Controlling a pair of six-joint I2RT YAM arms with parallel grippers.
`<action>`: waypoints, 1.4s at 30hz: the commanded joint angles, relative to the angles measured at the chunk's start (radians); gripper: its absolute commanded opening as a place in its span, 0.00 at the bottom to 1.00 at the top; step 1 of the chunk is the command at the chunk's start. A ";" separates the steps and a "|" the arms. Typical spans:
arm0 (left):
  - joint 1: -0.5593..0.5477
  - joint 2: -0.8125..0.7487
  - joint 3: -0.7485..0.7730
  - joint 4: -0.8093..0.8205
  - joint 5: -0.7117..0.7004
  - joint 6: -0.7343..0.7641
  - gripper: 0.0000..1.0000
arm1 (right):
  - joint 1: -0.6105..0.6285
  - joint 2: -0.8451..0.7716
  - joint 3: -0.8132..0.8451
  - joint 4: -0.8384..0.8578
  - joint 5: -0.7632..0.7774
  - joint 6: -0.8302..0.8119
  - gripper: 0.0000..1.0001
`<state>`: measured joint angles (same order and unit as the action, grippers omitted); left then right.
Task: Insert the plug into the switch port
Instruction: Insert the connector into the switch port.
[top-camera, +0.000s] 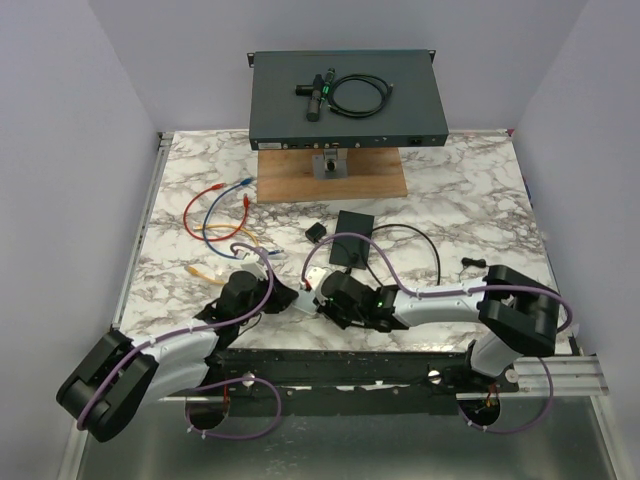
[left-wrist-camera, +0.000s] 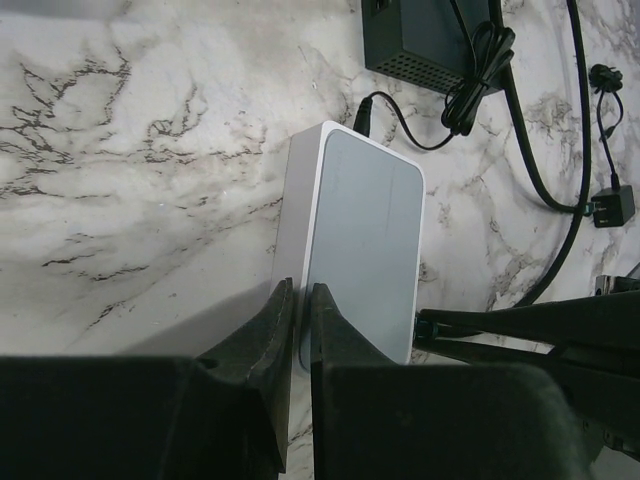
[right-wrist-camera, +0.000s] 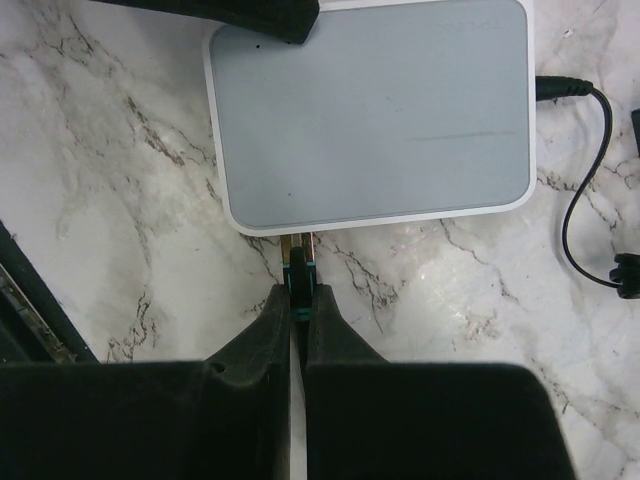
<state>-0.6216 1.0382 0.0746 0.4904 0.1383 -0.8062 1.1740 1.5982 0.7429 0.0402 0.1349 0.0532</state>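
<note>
The switch (right-wrist-camera: 370, 110) is a small white box with a grey top, lying flat on the marble table (top-camera: 470, 190); it shows in the left wrist view too (left-wrist-camera: 365, 240). My left gripper (left-wrist-camera: 298, 305) is shut on the switch's top near its left edge, pinning it. My right gripper (right-wrist-camera: 300, 300) is shut on the plug (right-wrist-camera: 300, 270), which has a teal boot and a clear tip. The tip meets the switch's side face just under its lid; the port itself is hidden. In the top view both grippers (top-camera: 290, 298) (top-camera: 328, 300) meet at the switch (top-camera: 316, 272).
A black power brick (top-camera: 354, 225) with its coiled lead lies just beyond the switch, and a black cord (right-wrist-camera: 580, 190) enters the switch's far side. Red, blue and yellow cables (top-camera: 215, 215) lie at the left. A large rack unit (top-camera: 345, 95) stands on a wooden board (top-camera: 330, 185) at the back.
</note>
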 joint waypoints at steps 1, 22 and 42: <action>-0.094 0.022 -0.041 -0.068 0.276 -0.071 0.00 | -0.056 0.059 0.128 0.310 0.031 -0.030 0.01; -0.102 -0.217 -0.022 -0.330 0.126 -0.055 0.09 | -0.072 -0.030 0.073 0.057 -0.182 -0.212 0.01; -0.097 -0.445 0.117 -0.709 -0.199 -0.098 0.68 | -0.072 -0.076 0.038 -0.172 -0.253 -0.252 0.01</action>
<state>-0.7158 0.6262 0.1398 -0.0868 0.0502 -0.8898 1.1103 1.5433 0.7712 -0.0887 -0.0998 -0.1726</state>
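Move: The right hand holds the plug at the switch port, which lies about 1 cm ahead and 2 cm to the left of it, at its own height. The switch's middle is some 5 cm ahead and 3 cm left of that hand, and its power plug about 9 cm straight ahead, with the cord bundle 9 cm ahead and 5 cm right. From the left hand, shut at the switch's upper edge, the port lies roughly 2 cm back, 5 cm right and slightly lower; the switch's middle is 2 cm ahead and 4 cm right. Forward first, about 1 cm, the right hand pushes the plug at the port while the closed left fingers brace the switch's opposite side; then, keeping its pinch, it comes back some 2.5 cm, rising slightly and turning 15 degrees counter-clockwise. Meanwhile the left hand draws back about 5 cm along the switch towards its near end, opens wide, and finally lifts a little over 1 cm. ##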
